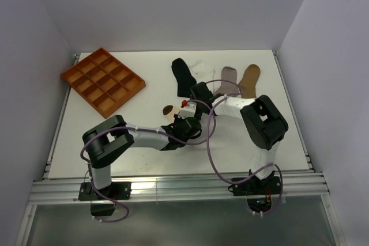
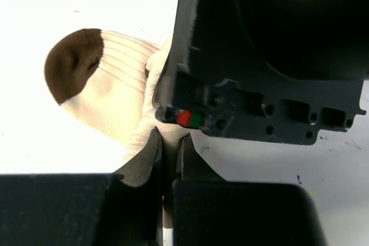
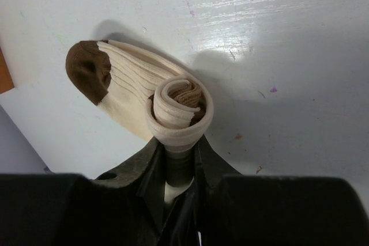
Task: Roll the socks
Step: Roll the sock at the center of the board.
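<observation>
A cream sock with a brown toe [image 3: 124, 87] lies on the white table, its cuff end wound into a roll [image 3: 179, 108]. My right gripper [image 3: 181, 147] is shut on the base of that roll. My left gripper [image 2: 169, 142] is shut on a fold of the same sock [image 2: 109, 93], just under the right gripper's black body [image 2: 259, 56]. From above, both grippers, left [image 1: 180, 120] and right [image 1: 185, 108], meet over this sock [image 1: 168, 110]. Behind them lie black [image 1: 183, 76], white [image 1: 202, 71], grey [image 1: 228, 79] and tan [image 1: 249, 79] socks, flat in a row.
An orange compartment tray [image 1: 102, 80] sits at the back left of the table. The right arm's elbow [image 1: 263, 121] hangs over the right half of the table, and cables loop between the two arms.
</observation>
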Available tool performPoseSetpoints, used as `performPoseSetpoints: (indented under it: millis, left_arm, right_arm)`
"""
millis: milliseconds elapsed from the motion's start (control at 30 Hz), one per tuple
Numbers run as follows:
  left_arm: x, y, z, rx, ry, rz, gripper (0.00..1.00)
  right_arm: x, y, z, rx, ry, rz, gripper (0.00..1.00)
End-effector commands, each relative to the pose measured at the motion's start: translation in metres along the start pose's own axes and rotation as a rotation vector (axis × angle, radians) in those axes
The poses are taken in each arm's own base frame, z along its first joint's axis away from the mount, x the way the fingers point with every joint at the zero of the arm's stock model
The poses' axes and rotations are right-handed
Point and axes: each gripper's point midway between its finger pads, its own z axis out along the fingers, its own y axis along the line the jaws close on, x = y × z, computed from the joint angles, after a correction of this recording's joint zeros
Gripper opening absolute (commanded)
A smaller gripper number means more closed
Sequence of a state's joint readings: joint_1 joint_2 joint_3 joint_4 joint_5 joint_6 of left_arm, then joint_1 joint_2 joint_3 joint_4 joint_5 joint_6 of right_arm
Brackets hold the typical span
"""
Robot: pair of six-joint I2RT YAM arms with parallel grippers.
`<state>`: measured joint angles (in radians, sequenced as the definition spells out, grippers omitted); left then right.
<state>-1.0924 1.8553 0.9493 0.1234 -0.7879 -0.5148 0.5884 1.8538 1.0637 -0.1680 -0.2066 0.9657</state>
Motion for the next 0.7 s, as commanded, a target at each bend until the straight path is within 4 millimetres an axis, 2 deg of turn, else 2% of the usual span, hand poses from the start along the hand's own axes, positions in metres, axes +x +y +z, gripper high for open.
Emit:
performPoseSetpoints:
  millis: [0, 33, 67, 100, 133, 167, 200, 300, 333, 367, 400, 533, 600, 667]
  left_arm:
    - [0.037, 0.021, 0.005, 0.036, 0.147, 0.010, 0.00]
    - [0.031, 0.019, 0.002, 0.069, 0.145, -0.020, 0.01]
    - [0.031, 0.008, -0.002, 0.145, 0.166, -0.046, 0.00]
    - [0.029, 0.010, -0.005, 0.180, 0.180, -0.072, 0.00]
    - [0.027, 0.008, -0.006, 0.210, 0.192, -0.095, 0.00]
    - [0.030, -0.001, -0.012, 0.282, 0.233, -0.120, 0.00]
    - [0.027, 0.004, -0.011, 0.299, 0.247, -0.151, 0.00]
    - [0.023, 0.002, -0.015, 0.383, 0.306, -0.222, 0.00]
    - [0.022, 0.001, -0.017, 0.405, 0.323, -0.238, 0.00]
    - [0.021, -0.001, -0.018, 0.427, 0.338, -0.262, 0.00]
    - [0.017, 0.003, -0.015, 0.432, 0.349, -0.293, 0.00]
    - [0.014, -0.001, -0.020, 0.544, 0.441, -0.380, 0.00]
    - [0.009, 0.001, -0.017, 0.559, 0.467, -0.422, 0.01]
    - [0.013, -0.001, -0.019, 0.587, 0.515, -0.445, 0.00]
  right_arm:
    - [0.029, -0.027, -0.003, 0.069, 0.092, 0.015, 0.17]
    - [0.027, -0.026, -0.003, 0.063, 0.083, 0.016, 0.25]
    - [0.027, -0.027, -0.004, 0.055, 0.073, 0.021, 0.28]
    - [0.025, -0.026, -0.006, 0.045, 0.061, 0.025, 0.32]
    - [0.021, -0.023, -0.010, 0.028, 0.045, 0.029, 0.40]
    - [0.020, -0.021, -0.010, 0.009, 0.030, 0.030, 0.44]
    - [0.017, -0.020, -0.012, -0.002, 0.015, 0.031, 0.49]
    - [0.007, -0.012, -0.021, -0.053, -0.055, 0.029, 0.53]
    - [0.000, -0.003, -0.027, -0.095, -0.094, 0.027, 0.56]
    - [0.003, -0.011, -0.029, -0.086, -0.101, 0.033, 0.59]
    - [-0.001, -0.006, -0.032, -0.117, -0.131, 0.032, 0.59]
    - [-0.010, 0.001, -0.048, -0.218, -0.238, 0.042, 0.68]
    - [-0.014, 0.002, -0.056, -0.253, -0.284, 0.036, 0.69]
    - [-0.015, 0.001, -0.059, -0.275, -0.307, 0.025, 0.69]
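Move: At the fingertips of both hands, the rolled part of the sock is already pinched: its middle is about 1 cm ahead and 1 cm left of the left hand, and about 1 cm back and 1 cm right of the right. The flat brown toe lies some 9 cm left and 4 cm ahead of the left hand. About 17 cm ahead and 3 cm left of that hand is the black sock, and the white sock is 17 cm ahead and 7 cm right, all slightly lower. Keeping its pinch on the near end of the roll, the left hand swings about the grip by some 40 degrees, dipping its fingers and turning them from forward to forward-right, with barely 1 cm of lift. The right hand spreads its fingers, lets go and backs off about 5 cm to the right, back and up, away from the roll. ##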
